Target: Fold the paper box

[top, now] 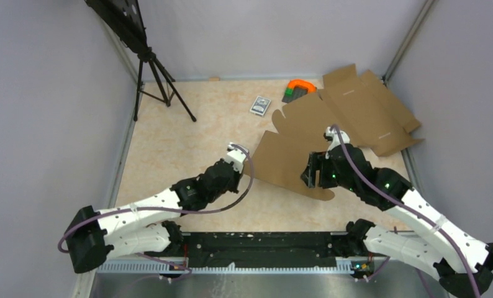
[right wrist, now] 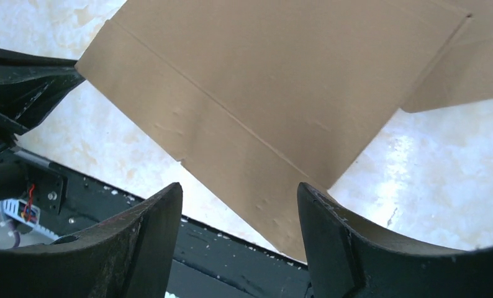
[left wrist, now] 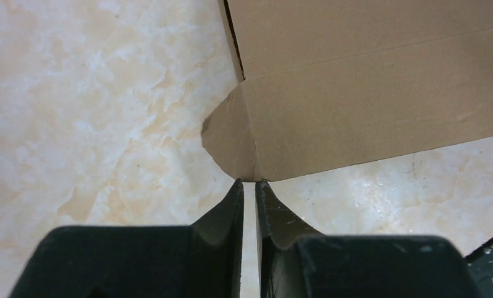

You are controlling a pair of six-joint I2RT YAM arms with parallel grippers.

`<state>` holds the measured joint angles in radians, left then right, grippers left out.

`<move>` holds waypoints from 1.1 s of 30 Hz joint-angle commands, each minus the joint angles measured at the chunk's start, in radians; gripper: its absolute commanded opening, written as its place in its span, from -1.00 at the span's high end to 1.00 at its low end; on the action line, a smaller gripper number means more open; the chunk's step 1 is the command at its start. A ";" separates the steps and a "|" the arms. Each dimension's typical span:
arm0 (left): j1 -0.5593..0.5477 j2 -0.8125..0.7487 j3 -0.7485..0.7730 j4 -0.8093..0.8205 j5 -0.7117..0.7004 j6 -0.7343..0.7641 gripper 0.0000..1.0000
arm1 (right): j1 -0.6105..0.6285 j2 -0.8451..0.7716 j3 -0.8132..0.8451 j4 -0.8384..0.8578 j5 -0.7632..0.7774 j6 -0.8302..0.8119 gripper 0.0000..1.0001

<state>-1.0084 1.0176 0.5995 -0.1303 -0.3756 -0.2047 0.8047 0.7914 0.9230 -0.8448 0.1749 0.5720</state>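
The paper box (top: 290,158) is a brown creased cardboard blank lying at mid-table, its near panel tilted up. My left gripper (top: 239,151) is at the box's left edge. In the left wrist view its jaws (left wrist: 249,182) stand almost together with only a thin slit of table between them, tips right at the corner where a small rounded flap (left wrist: 227,133) meets the long panel (left wrist: 368,99). My right gripper (top: 311,177) hovers over the box's near right part. In the right wrist view it (right wrist: 239,189) is wide open, and the cardboard (right wrist: 262,93) lies beyond the fingers, not between them.
The rest of the box's cardboard blank (top: 365,105) lies at the back right. A small grey card pack (top: 260,105) and an orange-and-green object (top: 300,89) sit near the back wall. A tripod (top: 160,81) stands at back left. The black base rail (top: 262,242) runs along the near edge.
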 commanded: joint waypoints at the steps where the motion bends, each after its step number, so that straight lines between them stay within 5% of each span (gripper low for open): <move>1: 0.068 0.005 0.030 0.007 0.163 -0.141 0.75 | -0.006 -0.050 0.005 -0.054 0.109 0.056 -0.35; 7: 0.114 0.039 0.035 0.004 0.279 -0.111 0.31 | -0.004 -0.107 -0.031 -0.070 0.002 0.044 -0.38; 10: 0.113 0.053 0.034 -0.011 0.234 -0.023 -0.33 | -0.005 -0.121 -0.042 -0.059 -0.046 0.051 -0.39; 15: 0.028 0.037 0.030 -0.030 0.048 0.136 -0.83 | -0.005 -0.115 -0.033 -0.040 -0.106 0.039 -0.40; 22: -0.041 -0.044 -0.003 0.024 -0.042 0.359 -0.97 | -0.005 -0.100 -0.027 -0.015 -0.153 0.021 -0.39; 30: -0.034 -0.333 -0.098 0.177 -0.207 0.196 -0.97 | -0.005 -0.095 -0.009 -0.013 -0.165 -0.035 -0.39; 33: -0.014 -0.400 -0.030 0.037 -0.174 0.138 -0.97 | -0.004 -0.089 -0.009 0.006 -0.183 -0.051 -0.40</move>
<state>-1.0405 0.6895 0.5285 -0.0849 -0.4915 0.0364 0.8032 0.7013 0.8841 -0.8959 0.0200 0.5594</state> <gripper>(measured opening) 0.986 0.696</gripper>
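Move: My nearly shut left fingertips are at the outer edge of the box lid's left tab, whose middle is about 2 cm ahead, 1 cm left and 1 cm lower. The lid's middle is some 14 cm to my left hand's right and 4 cm ahead. From my open right hand, the lid's right tab is roughly 3 cm back, 5 cm right and 7 cm below; the left tab lies about 21 cm left, 3 cm ahead and 9 cm lower. I let go of the left tab, spreading my left fingers wide while that hand sinks about 2.5 cm, then lift it clear nearly 10 cm, drifting about 4 cm left as the fingers tip upward. My right hand, still open, swings some 2 cm right and then draws back about 3.5 cm over the lid's near edge, ending without the sideways shift. ##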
